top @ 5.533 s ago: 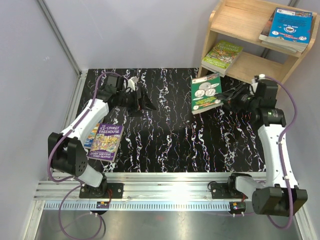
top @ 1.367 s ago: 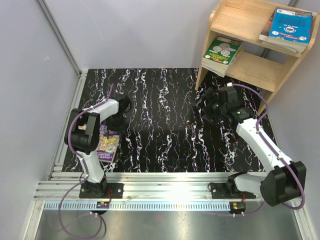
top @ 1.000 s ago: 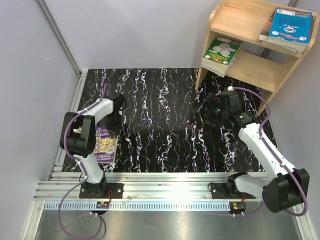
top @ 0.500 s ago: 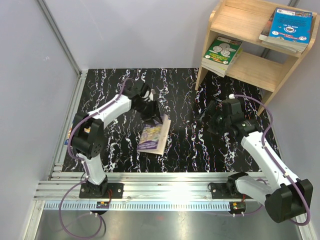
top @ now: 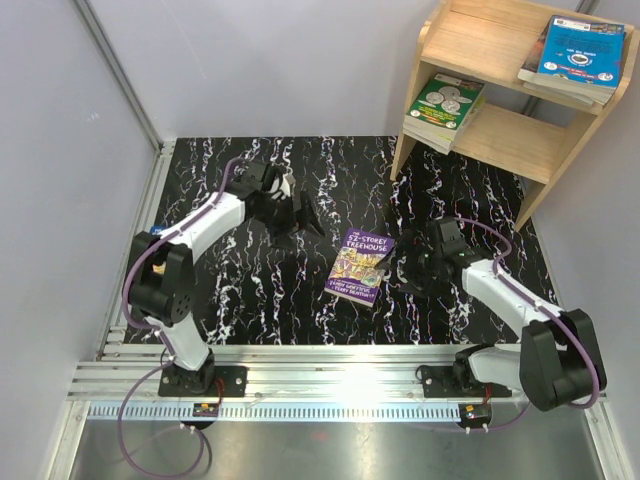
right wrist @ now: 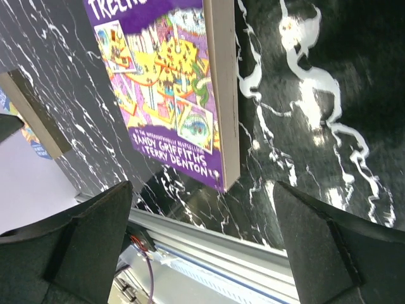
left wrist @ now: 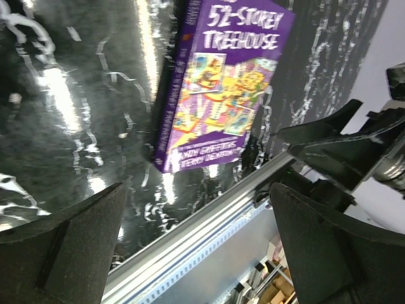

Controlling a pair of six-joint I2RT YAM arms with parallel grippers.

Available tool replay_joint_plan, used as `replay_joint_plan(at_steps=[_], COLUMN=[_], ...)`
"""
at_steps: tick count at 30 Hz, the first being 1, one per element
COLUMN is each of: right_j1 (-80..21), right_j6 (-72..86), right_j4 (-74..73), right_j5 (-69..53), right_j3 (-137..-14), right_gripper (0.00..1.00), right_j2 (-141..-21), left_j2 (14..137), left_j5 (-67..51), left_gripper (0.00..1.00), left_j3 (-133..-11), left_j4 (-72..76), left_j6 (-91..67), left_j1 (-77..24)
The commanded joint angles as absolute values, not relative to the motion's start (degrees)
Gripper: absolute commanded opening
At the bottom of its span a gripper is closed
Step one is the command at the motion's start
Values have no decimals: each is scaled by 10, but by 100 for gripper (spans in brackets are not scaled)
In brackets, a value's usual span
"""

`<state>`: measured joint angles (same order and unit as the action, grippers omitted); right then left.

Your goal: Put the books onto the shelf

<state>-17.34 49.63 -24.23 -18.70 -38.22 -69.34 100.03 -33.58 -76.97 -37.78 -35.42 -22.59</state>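
Note:
A purple "52-Storey Treehouse" book point(top: 362, 267) point(left wrist: 228, 82) point(right wrist: 164, 82) lies flat in the middle of the black marbled table. My left gripper point(top: 308, 222) point(left wrist: 196, 247) hangs open up and to the left of it, holding nothing. Just off the book's right edge, my right gripper point(top: 403, 272) point(right wrist: 202, 247) stands open and low, also with nothing in it. The wooden shelf point(top: 500, 135) stands at the back right. A green book point(top: 445, 103) lies on its lower tier and a blue book point(top: 580, 50) on its top tier.
Another book point(top: 150, 232) point(right wrist: 28, 117) with a blue cover lies at the table's far left edge, mostly hidden by the left arm. Grey walls close off the left and back. An aluminium rail point(top: 340, 365) runs along the near edge.
The left gripper carried the purple book from the left side to the table's middle, opened and let it go flat. The right arm swung down from the shelf to the book's right edge.

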Motion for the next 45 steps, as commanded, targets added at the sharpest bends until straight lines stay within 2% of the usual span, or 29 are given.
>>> replay_joint_plan(at_steps=[1,11,17,21,22,25,28,29,30,39,45], right_j1=[-173,-173,-172,-173,-173,-173,-173,-173,-173,-173,-173], right_j6=[506,522,538,534,534,532,530,530,530,520,541], right_j4=[-171,-83,-34,-18,-17,-14,-11,-9,-9,-34,-74], right_j5=[-200,-178,-187,-201,-204,-206,-213,-218,-221,-237,-236], right_j3=[-392,-405,-394,-388,-387,-374,-366,-364,-363,-378,-385], right_gripper=[100,100,94,70,54,29,16,4,0,0,0], right_j2=[-723,-881,-917,-917,-914,-897,-880,-871,-868,-774,-676], left_j2=[1002,1121,1160,1166,1163,1159,1155,1153,1152,1116,1087], left_j5=[-339,-363,-391,-421,-425,-441,-453,-458,-466,-469,-505], left_gripper=[99,99,99,99,99,99,99,99,99,99,99], left_j3=[-731,-758,-760,-748,-745,-736,-729,-725,-723,-715,-635], left_j4=[-355,-302,-289,-270,-265,-245,-234,-221,-215,-222,-144], left_j6=[-324,-316,-319,-318,-322,-330,-337,-340,-344,-332,-364], left_j1=[-229,-286,-305,-319,-320,-322,-322,-322,-322,-311,-261])
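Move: The right hand has the purple book's middle about 9 cm to its left, 2 cm ahead and 7 cm below; from the left hand, that book lies some 14 cm to the right, 7 cm back and 12 cm lower. The shelf's near left foot stands roughly 26 cm ahead of the right hand, 3 cm to its left and 7 cm below. The blue book left over is about 40 cm to the left hand's left, 5 cm back and 12 cm lower. The open right hand dips about 6 cm while reaching some 5 cm forward and slightly left to the purple book's right-hand page edge, shuts its fingers there on the cover and some of the pages, then draws that edge straight up about 7 cm. Meanwhile the left hand, wide open throughout, sinks some 9 cm and goes about 6 cm right and 5 cm back to the book's spine side, turning slightly clockwise, and at the end eases a little over a centimetre back to the left; whether it touches the spine can't be seen. ##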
